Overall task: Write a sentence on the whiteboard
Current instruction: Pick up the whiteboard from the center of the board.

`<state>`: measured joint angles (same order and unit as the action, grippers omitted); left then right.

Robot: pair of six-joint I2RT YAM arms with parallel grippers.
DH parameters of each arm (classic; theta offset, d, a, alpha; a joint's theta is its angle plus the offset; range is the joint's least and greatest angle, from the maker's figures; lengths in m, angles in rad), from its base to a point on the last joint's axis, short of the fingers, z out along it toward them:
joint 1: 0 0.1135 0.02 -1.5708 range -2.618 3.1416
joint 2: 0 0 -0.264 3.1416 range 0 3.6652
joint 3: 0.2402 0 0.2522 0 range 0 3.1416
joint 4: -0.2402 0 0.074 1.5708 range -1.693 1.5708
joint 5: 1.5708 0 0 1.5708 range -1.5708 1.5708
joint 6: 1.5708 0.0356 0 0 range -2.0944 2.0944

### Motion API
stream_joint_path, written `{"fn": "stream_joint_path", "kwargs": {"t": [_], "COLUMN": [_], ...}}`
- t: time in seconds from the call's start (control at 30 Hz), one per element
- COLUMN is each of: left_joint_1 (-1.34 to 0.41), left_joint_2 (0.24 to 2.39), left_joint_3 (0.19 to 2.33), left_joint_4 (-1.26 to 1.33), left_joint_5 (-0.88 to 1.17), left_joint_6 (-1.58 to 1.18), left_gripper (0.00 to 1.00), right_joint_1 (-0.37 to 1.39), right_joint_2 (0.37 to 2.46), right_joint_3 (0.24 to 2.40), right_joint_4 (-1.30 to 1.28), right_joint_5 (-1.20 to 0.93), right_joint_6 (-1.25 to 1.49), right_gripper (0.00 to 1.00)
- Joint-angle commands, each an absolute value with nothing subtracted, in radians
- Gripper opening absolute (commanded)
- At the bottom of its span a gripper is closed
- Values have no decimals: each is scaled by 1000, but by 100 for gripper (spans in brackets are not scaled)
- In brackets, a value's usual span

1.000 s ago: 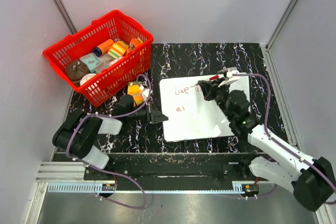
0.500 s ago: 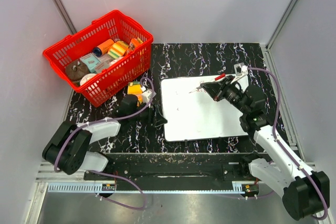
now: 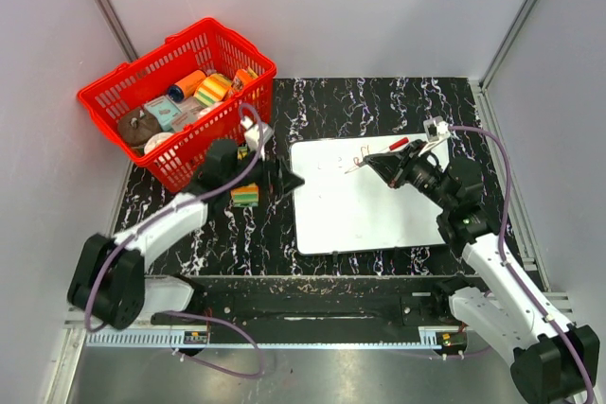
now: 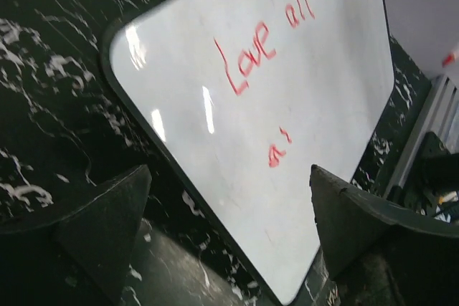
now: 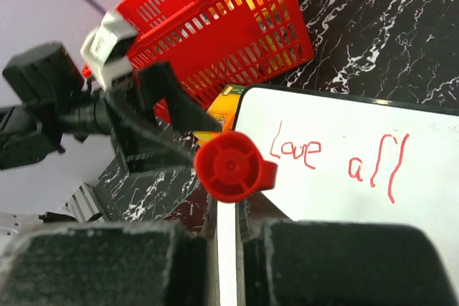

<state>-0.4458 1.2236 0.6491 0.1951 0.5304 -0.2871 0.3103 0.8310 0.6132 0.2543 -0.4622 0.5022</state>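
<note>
The whiteboard (image 3: 365,210) lies flat on the black marble table, right of centre. On the whiteboard (image 4: 315,91) the red sentence (image 4: 262,44) reads "Love all", with a small part-word below it. The right wrist view shows the same red sentence (image 5: 337,157) near the board's top edge. My left gripper (image 3: 287,180) hovers at the board's upper left corner, open and holding nothing. Its fingers (image 4: 107,223) straddle the board's rim, with the left gripper (image 4: 229,173) above it. My right gripper (image 3: 386,162) is over the board's top middle, shut on the red-capped pen (image 5: 231,166), tip off the board.
A red basket (image 3: 123,101) full of several packets stands at the back left. A small orange and green packet (image 3: 244,196) lies on the table beside the left gripper. Grey walls enclose the table on three sides.
My left gripper has opened at the board's left edge, and its arm has swung up toward the basket. The right arm has pulled the pen up and to the right.
</note>
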Motion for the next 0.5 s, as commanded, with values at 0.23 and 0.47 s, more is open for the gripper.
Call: {"fn": "stream_joint_path", "kwargs": {"t": [0.23, 0.47], "left_joint_1": [-374, -365], "left_joint_2": [1535, 1629], "left_joint_3": [934, 962], "left_joint_4": [135, 267], "left_joint_5": [669, 833], "left_joint_6": [-249, -299], "left_gripper": [98, 97], "right_joint_1": [302, 304], "right_joint_2": [795, 793], "right_joint_3": [667, 675], "right_joint_4": [224, 213], "right_joint_5": [-445, -433], "right_joint_6": [442, 425], "right_gripper": [0, 0]}}
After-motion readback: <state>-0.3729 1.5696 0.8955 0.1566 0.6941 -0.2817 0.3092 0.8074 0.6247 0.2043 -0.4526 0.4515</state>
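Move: Just under the left fingertips, about 10 cm down, runs the whiteboard's left edge, with the board's middle roughly 17 cm to the hand's right and level with it fore and aft. The sponge pack lies some 11 cm to the hand's left and 3 cm farther out; the red basket stands about 25 cm left and 18 cm ahead. From the right hand, the whiteboard's middle is some 21 cm below and 3 cm to its right. Reaching forward about 5 cm beside the whiteboard's left edge, the left hand first lifts slightly, then sinks some 4 cm towards the edge near the far-left corner, while its fingers stay wide open and the wrist tips about 10 degrees farther down. It touches nothing yet. The right hand stays in place above the board, still gripping the red-capped marker. ##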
